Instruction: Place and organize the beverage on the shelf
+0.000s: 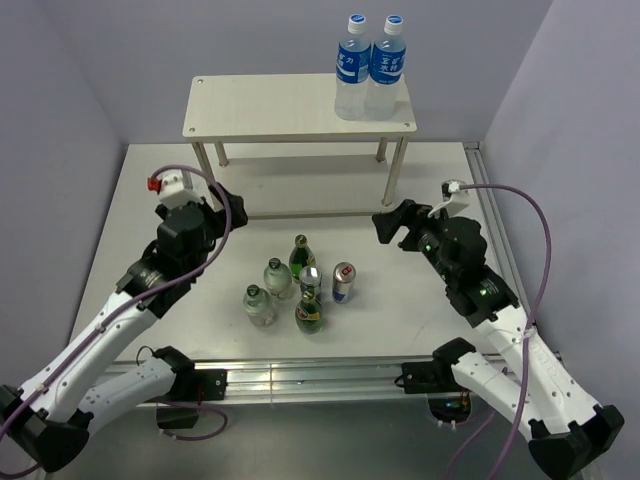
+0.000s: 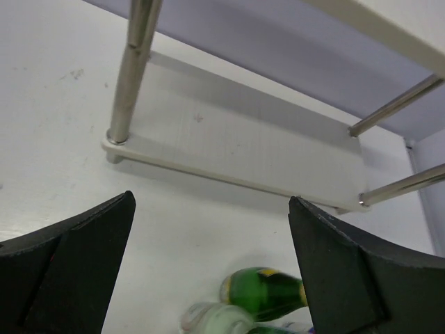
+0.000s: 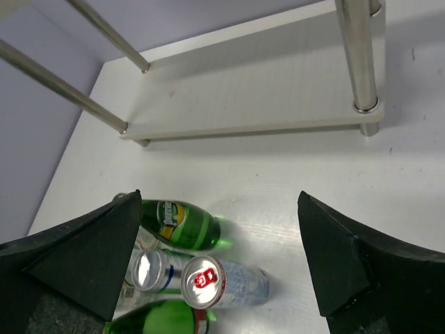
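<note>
The six drinks stand bunched on the table in front of the shelf (image 1: 270, 105): two dark-green bottles (image 1: 299, 257) (image 1: 309, 313), two squat clear bottles (image 1: 277, 278) (image 1: 259, 305) and two slim cans (image 1: 343, 282) (image 1: 310, 284). My left gripper (image 1: 232, 208) is open and empty, to the left of and behind the cluster. Its wrist view (image 2: 210, 202) shows a green bottle (image 2: 274, 292) below the jaws. My right gripper (image 1: 388, 225) is open and empty, to the right of and behind the cluster. Its wrist view (image 3: 219, 198) shows a green bottle (image 3: 181, 224) and a can (image 3: 208, 282).
Two tall water bottles with blue caps (image 1: 352, 65) (image 1: 388, 65) stand at the right end of the shelf's top board. The lower board (image 1: 300, 185) is bare, with thin legs (image 2: 132, 69) (image 3: 358, 56) at its corners. Pale lavender walls close the back and sides.
</note>
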You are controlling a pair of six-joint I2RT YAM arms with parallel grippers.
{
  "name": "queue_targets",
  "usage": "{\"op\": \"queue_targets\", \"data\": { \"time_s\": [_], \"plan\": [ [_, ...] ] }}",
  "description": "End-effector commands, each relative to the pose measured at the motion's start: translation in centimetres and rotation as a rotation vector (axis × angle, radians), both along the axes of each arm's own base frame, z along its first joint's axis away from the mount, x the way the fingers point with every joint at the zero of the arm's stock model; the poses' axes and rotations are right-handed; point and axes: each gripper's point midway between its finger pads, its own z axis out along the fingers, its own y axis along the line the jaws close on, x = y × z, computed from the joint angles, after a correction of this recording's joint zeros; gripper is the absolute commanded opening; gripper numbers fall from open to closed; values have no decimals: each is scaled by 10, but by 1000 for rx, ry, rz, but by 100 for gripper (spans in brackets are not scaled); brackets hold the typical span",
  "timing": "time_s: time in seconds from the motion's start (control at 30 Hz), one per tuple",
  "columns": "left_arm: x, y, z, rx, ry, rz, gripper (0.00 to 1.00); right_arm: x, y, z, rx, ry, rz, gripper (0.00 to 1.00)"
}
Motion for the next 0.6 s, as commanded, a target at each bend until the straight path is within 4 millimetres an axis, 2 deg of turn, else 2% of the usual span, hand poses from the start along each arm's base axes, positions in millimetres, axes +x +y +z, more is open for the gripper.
{"op": "queue_targets", "data": {
  "time_s": [0.0,0.03,0.07,0.1,0.13,0.17,0.23,0.27,0.4,0.57],
  "plan": [
    [-14,26,1,80,-54,86,99,-11,-5,15,-41,-54,-47,100],
    [-16,28,-1,94,-61,86,98,-17,-2,11,-55,-42,-30,100],
    [-19,32,-12,120,-51,108,98,-24,5,3,-69,-31,-3,100],
    [-23,35,-13,124,-62,109,98,-24,1,-2,-83,-30,-46,100],
    [-25,34,-24,128,-53,111,98,-28,2,-5,-86,-34,-57,100],
    [-27,37,-25,113,-59,128,98,-40,20,-20,-99,-16,-5,100],
    [-31,36,-40,93,-43,120,98,-47,17,-35,-122,10,-79,100],
    [-35,34,-39,47,-52,105,98,-60,32,-45,-143,21,-30,100],
    [-44,19,-39,31,-56,-18,99,-81,50,-78,-145,72,7,100],
    [-43,11,-42,46,-49,-58,99,-85,68,-125,-179,150,22,100]
  ]
}}
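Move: The red-tabbed can stands about 8 cm left of the right hand, 3 cm back and 23 cm below. The blue-rimmed can is another 8 cm to the left of it; the far green bottle is 9 cm left and 7 cm farther out than it, and the near green bottle 8 cm left and 7 cm nearer. From the left hand the red-tabbed can lies some 18 cm right, 6 cm back and 25 cm below. Open right hand swings about 10 cm back and left, sinking 12 towards the red-tabbed can; left hand lowers slightly. ##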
